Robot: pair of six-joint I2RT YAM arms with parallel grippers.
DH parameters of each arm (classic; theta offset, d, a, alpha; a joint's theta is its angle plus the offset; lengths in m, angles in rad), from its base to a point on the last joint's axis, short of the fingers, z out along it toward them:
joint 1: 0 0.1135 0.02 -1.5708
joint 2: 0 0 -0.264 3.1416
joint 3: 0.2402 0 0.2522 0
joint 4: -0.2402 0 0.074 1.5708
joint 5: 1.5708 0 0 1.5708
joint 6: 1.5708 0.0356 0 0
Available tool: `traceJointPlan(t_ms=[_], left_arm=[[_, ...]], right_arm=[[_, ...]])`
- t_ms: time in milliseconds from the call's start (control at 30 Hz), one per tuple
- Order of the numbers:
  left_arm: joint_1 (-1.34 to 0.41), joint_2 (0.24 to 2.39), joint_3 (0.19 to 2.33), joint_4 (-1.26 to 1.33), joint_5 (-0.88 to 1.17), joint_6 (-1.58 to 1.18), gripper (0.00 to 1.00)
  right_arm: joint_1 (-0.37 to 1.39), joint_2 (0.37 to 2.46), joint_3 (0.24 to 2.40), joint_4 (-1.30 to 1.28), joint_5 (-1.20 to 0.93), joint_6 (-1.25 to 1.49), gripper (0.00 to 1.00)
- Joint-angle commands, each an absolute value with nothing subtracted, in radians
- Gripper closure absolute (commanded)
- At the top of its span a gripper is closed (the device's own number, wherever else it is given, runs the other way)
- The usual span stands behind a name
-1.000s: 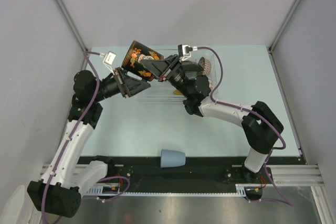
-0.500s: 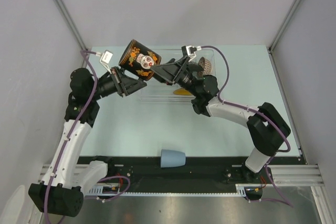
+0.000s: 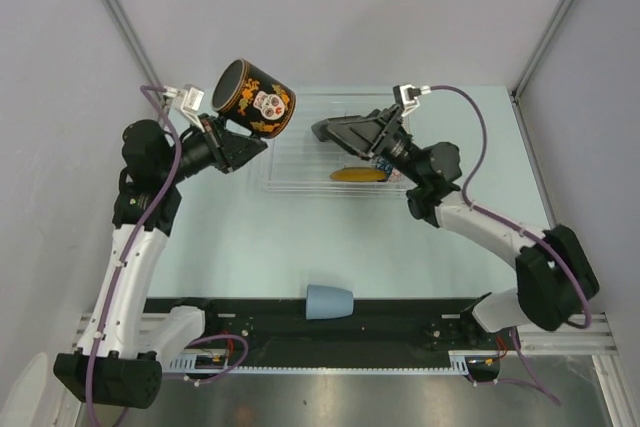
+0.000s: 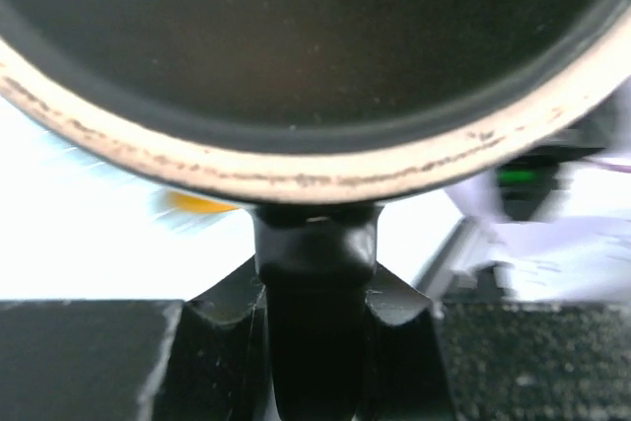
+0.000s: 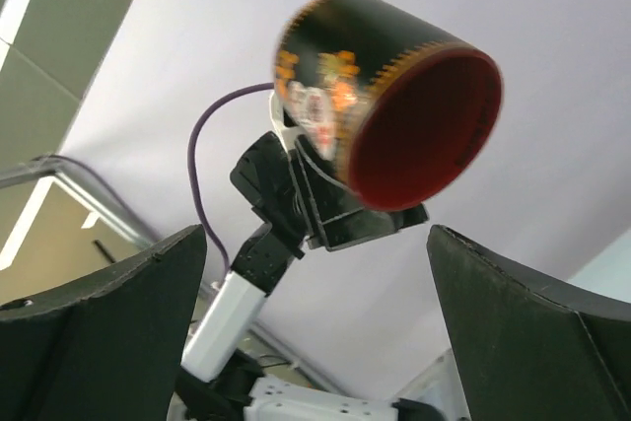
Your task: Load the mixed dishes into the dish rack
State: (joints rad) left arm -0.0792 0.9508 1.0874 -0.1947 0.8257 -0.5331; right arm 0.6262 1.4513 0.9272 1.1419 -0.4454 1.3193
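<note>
My left gripper point(image 3: 237, 133) is shut on the handle point(image 4: 315, 273) of the dark mug point(image 3: 255, 99) and holds it high above the dish rack's left end. The mug's base point(image 4: 315, 36) fills the left wrist view. In the right wrist view the mug point(image 5: 394, 96) shows its red inside. My right gripper point(image 3: 322, 130) is open and empty over the clear dish rack point(image 3: 295, 172), apart from the mug; its fingers point(image 5: 99, 327) stand wide. The yellow saucer point(image 3: 358, 174) lies in the rack. The small light-blue cup point(image 3: 329, 301) lies on its side at the table's near edge. The other dishes are hidden.
The right arm point(image 3: 480, 227) stretches over the rack's right end and covers what is there. Grey walls enclose the table on the left, back and right. A black rail point(image 3: 400, 319) runs along the near edge.
My left arm has swung left and up with the mug. My right gripper has drawn back to the right, away from the mug, and is now apart from it.
</note>
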Motion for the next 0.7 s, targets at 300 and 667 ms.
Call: traceJointPlan(t_ms=[300,667], left_arm=[[-0.261,1.192,1.206,-0.215,0.227,-0.15,1.0],[-0.314,1.442,1.359,-0.175,0.065,-0.117,1.0]], right_arm=[[0.589,0.868,0.911,0.375,-0.384,0.734,0.0],[0.589,0.73,0.853,0.227,-0.313,0.712,0.0]])
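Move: The left hand, high in the air, already holds the skull mug by its handle. The open left end of the dish rack lies about 23 cm ahead, 4 cm to its right and some 33 cm below. In the rack, the dark square plate stands roughly 25 cm ahead and 17 cm right, the yellow plate about 14 cm ahead and 20 cm right, both some 30 cm below. From the right hand that rack end is about 22 cm ahead, 7 cm left and 38 cm down. Keeping its pinch on the skull mug's handle, the left hand sweeps about 16 cm down and 12 cm forward towards the rack's left end, rolling its left side up and swinging counter-clockwise, some 40 degrees in all, to bring the mug bottom-up. The right hand, empty and wide open, withdraws about 10 cm to the right and 8 cm back, arching up before sinking partway. ##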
